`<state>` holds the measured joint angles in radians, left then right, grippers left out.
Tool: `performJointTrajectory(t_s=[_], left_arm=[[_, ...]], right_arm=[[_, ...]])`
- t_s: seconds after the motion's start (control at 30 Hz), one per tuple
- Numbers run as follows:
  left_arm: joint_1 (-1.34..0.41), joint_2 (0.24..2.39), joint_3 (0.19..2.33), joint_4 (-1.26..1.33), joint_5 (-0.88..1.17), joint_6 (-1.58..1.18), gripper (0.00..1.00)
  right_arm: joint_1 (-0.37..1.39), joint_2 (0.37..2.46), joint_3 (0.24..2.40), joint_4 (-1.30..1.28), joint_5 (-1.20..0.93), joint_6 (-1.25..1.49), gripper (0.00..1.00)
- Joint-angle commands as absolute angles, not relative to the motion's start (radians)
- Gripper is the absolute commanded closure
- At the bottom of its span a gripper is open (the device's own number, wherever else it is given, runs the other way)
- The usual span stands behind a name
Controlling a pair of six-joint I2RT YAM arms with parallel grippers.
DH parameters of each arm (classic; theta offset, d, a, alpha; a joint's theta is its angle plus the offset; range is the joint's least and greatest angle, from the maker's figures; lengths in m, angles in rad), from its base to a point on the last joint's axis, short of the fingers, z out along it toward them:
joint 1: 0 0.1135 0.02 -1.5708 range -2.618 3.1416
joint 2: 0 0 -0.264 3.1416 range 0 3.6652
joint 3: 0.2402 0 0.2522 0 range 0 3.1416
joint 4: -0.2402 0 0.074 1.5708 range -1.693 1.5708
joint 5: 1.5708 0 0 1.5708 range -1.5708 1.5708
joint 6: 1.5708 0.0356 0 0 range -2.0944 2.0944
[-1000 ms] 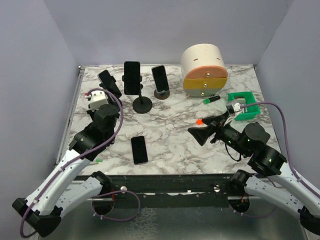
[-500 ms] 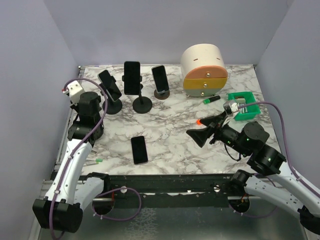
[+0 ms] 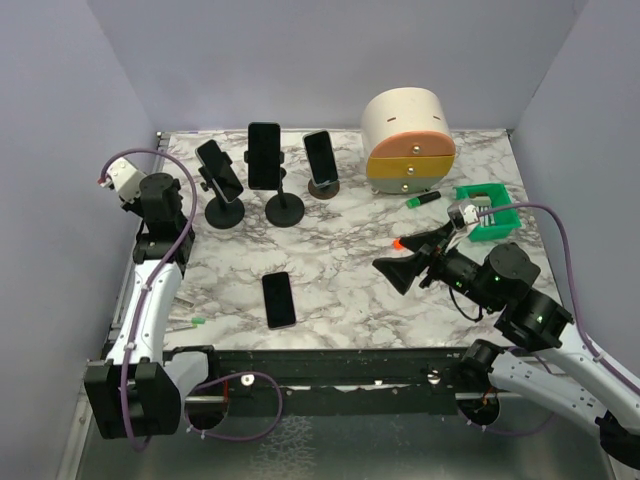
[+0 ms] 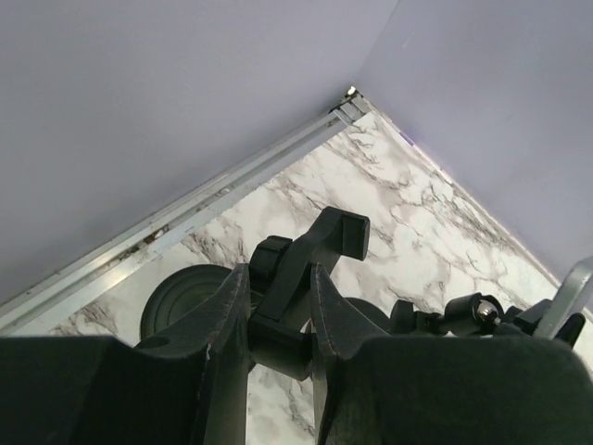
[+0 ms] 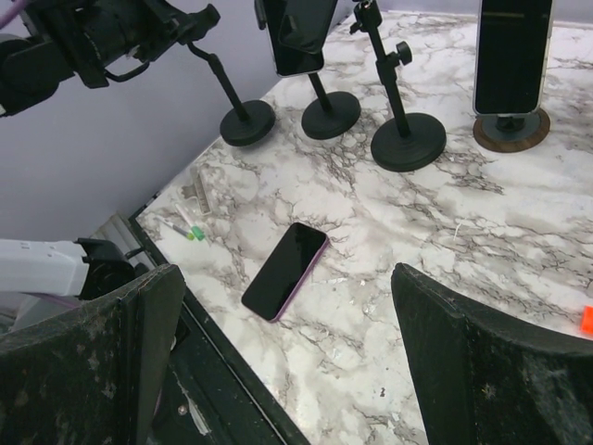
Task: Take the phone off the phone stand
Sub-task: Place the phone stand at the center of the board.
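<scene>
A dark phone (image 5: 285, 269) with a purple edge lies flat on the marble table, near the front. My right gripper (image 3: 400, 262) hovers above and to the right of it, open wide with nothing between its fingers. An empty black phone stand (image 4: 310, 250) stands tilted by the left wall, its thin stem (image 5: 218, 79) running down to a round base (image 5: 246, 121). My left gripper (image 4: 278, 274) is shut on the stand's clamp head, one finger on each side. In the top view the left arm hides this stand.
Three more phones sit on stands at the back left: a tilted one (image 3: 218, 172), a tall one (image 3: 264, 155) and one on a wooden base (image 3: 320, 153). A round drawer box (image 3: 408, 140), a green tray (image 3: 487, 212) and a green marker (image 3: 422, 200) lie to the right. The left wall is close.
My left arm has swung from over the table's left-middle out to the left edge, its jaws unchanged. The right arm and the flat phone have not moved.
</scene>
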<state>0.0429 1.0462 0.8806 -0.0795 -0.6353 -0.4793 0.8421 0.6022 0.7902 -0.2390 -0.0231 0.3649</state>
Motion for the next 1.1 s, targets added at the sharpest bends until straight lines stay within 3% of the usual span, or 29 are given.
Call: performJointTrajectory(t_s=[0.0, 0.53, 0.73, 0.9, 1.07], left_arm=[[0.084, 1.100, 0.836, 0.183, -0.536, -0.582, 1.00], [0.100, 1.215, 0.845, 0.239, -0.527, -0.588, 1.00], [0.101, 1.187, 0.836, 0.229, -0.517, -0.575, 0.54], [0.101, 1.162, 0.855, 0.202, -0.496, -0.566, 0.41], [0.100, 1.113, 0.894, 0.132, -0.507, -0.556, 0.19]], right_arm=[[0.843, 0.605, 0.786, -0.212, -0.061, 0.363, 0.01], [0.843, 0.592, 0.775, -0.212, -0.006, 0.337, 0.01], [0.843, 0.595, 0.788, -0.223, -0.012, 0.336, 0.01], [0.844, 0.583, 0.799, -0.244, -0.008, 0.336, 0.01], [0.842, 0.572, 0.808, -0.262, -0.006, 0.332, 0.01]])
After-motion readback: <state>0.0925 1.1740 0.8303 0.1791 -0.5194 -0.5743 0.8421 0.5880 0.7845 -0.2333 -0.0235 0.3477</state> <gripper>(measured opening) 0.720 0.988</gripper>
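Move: Your left hand already grips the empty phone stand by its head; the bare table spot it goes to, at the far left, lies about 5 cm ahead and some 22 cm below. The tilted-phone stand is roughly 9 cm ahead and 9 cm right of this hand, the tall-phone stand about 10 cm ahead and 29 cm right, both around 12 cm lower. From your right hand that table spot lies some 22 cm ahead, 55 cm left and 27 cm below. Bring the left gripper forward about 5 cm while sinking some 3.5 cm, setting the phone stand's base down close to the left of the tilted-phone stand's base. Pause there with the grip kept, then open the fingers wide to let go of its head and start rising, about 2.5 cm, with the stand still between the open pads. ##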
